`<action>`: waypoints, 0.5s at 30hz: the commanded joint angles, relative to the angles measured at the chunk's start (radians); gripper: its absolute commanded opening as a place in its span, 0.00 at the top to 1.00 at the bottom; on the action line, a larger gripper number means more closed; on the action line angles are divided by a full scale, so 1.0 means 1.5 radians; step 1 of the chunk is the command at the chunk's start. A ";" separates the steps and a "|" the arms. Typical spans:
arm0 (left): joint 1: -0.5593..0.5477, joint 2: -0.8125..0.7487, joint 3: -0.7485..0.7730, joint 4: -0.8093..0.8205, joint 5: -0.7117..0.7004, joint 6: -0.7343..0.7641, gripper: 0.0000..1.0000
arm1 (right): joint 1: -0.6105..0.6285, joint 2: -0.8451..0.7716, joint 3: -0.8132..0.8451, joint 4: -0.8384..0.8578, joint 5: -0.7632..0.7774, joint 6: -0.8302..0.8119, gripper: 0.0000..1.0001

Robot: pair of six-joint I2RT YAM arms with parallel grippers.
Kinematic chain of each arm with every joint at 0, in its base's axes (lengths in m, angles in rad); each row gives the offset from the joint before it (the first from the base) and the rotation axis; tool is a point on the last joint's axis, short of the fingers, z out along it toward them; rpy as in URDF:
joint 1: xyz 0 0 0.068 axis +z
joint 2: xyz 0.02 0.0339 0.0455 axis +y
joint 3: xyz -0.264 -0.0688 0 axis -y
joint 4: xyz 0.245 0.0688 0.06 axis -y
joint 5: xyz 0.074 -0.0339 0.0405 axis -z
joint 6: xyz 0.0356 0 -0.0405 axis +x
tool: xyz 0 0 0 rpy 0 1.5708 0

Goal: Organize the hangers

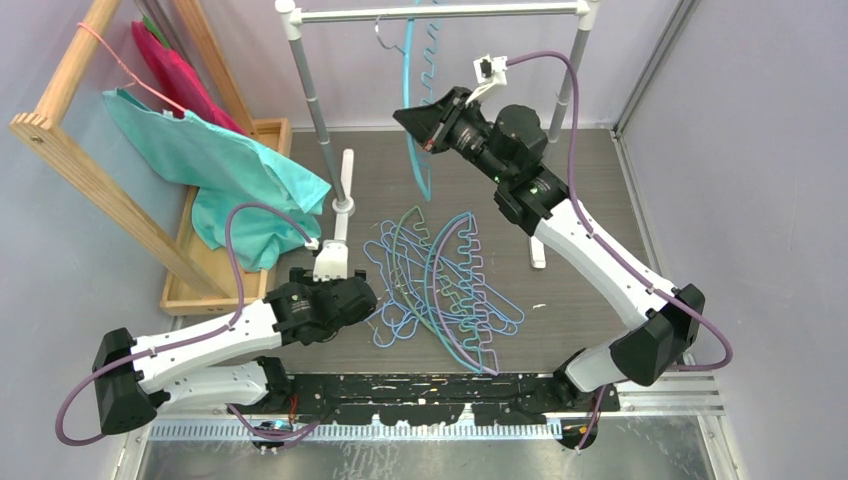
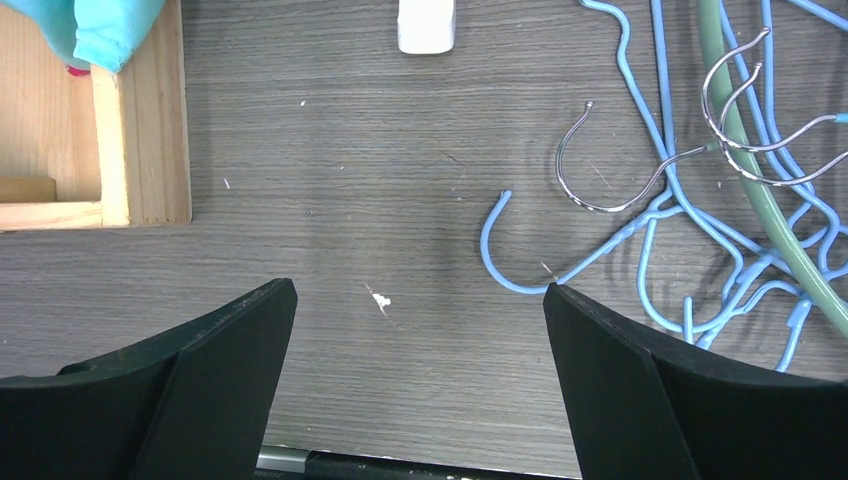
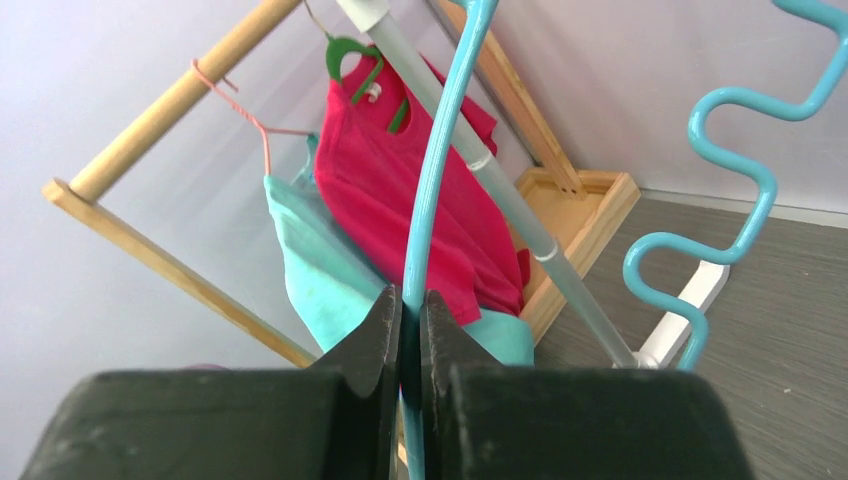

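A tangle of hangers (image 1: 440,285) lies mid-table: light-blue wire ones plus arched green, teal and purple ones with zigzag bars. In the left wrist view their blue hooks (image 2: 510,260), metal hooks and a green arch (image 2: 760,190) lie at the right. My left gripper (image 2: 420,320) hovers open over bare table just left of the pile. One teal hanger (image 1: 415,110) is held up near the white rail (image 1: 440,14). My right gripper (image 3: 411,312) is shut on its curved arm (image 3: 435,170); its zigzag bar (image 3: 735,170) shows to the right.
The rail's white posts (image 1: 318,110) and feet (image 1: 343,205) stand behind the pile. At the left a wooden rack (image 1: 90,170) with a wooden tray base (image 2: 130,110) carries a teal garment (image 1: 220,165) on a thin pink hanger and a red garment (image 3: 410,200).
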 commanded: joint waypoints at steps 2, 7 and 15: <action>-0.002 -0.002 0.012 -0.017 -0.022 -0.020 0.02 | -0.043 -0.012 0.014 0.190 0.001 0.068 0.99; -0.002 -0.002 0.008 -0.026 -0.021 -0.029 0.02 | -0.083 0.011 0.023 0.195 0.006 0.118 0.99; -0.002 -0.004 0.002 -0.039 -0.017 -0.043 0.02 | -0.127 0.024 -0.004 0.154 0.047 0.155 0.99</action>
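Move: My right hand is already shut on the light-blue hanger, and the rack's rail is where it is being taken. The rail's middle lies about 13 cm ahead, 5 cm to the right and some 8 cm above this hand; the rack's left corner is 19 cm to the left, equally far ahead and high. The hanger pile lies about 17 cm back, 7 cm right and 46 cm below. From my left hand the rail's middle is roughly 30 cm ahead, 20 cm right and 42 cm up. I keep my grip on the light-blue hanger and swing my right hand diagonally forward and to the right, about 6 cm each way, rising only slightly, so it nears the rail and shifts along it away from the rack's left corner. On the way I roll the hand some 10 degrees, its left side rising, and turn it a little clockwise. ##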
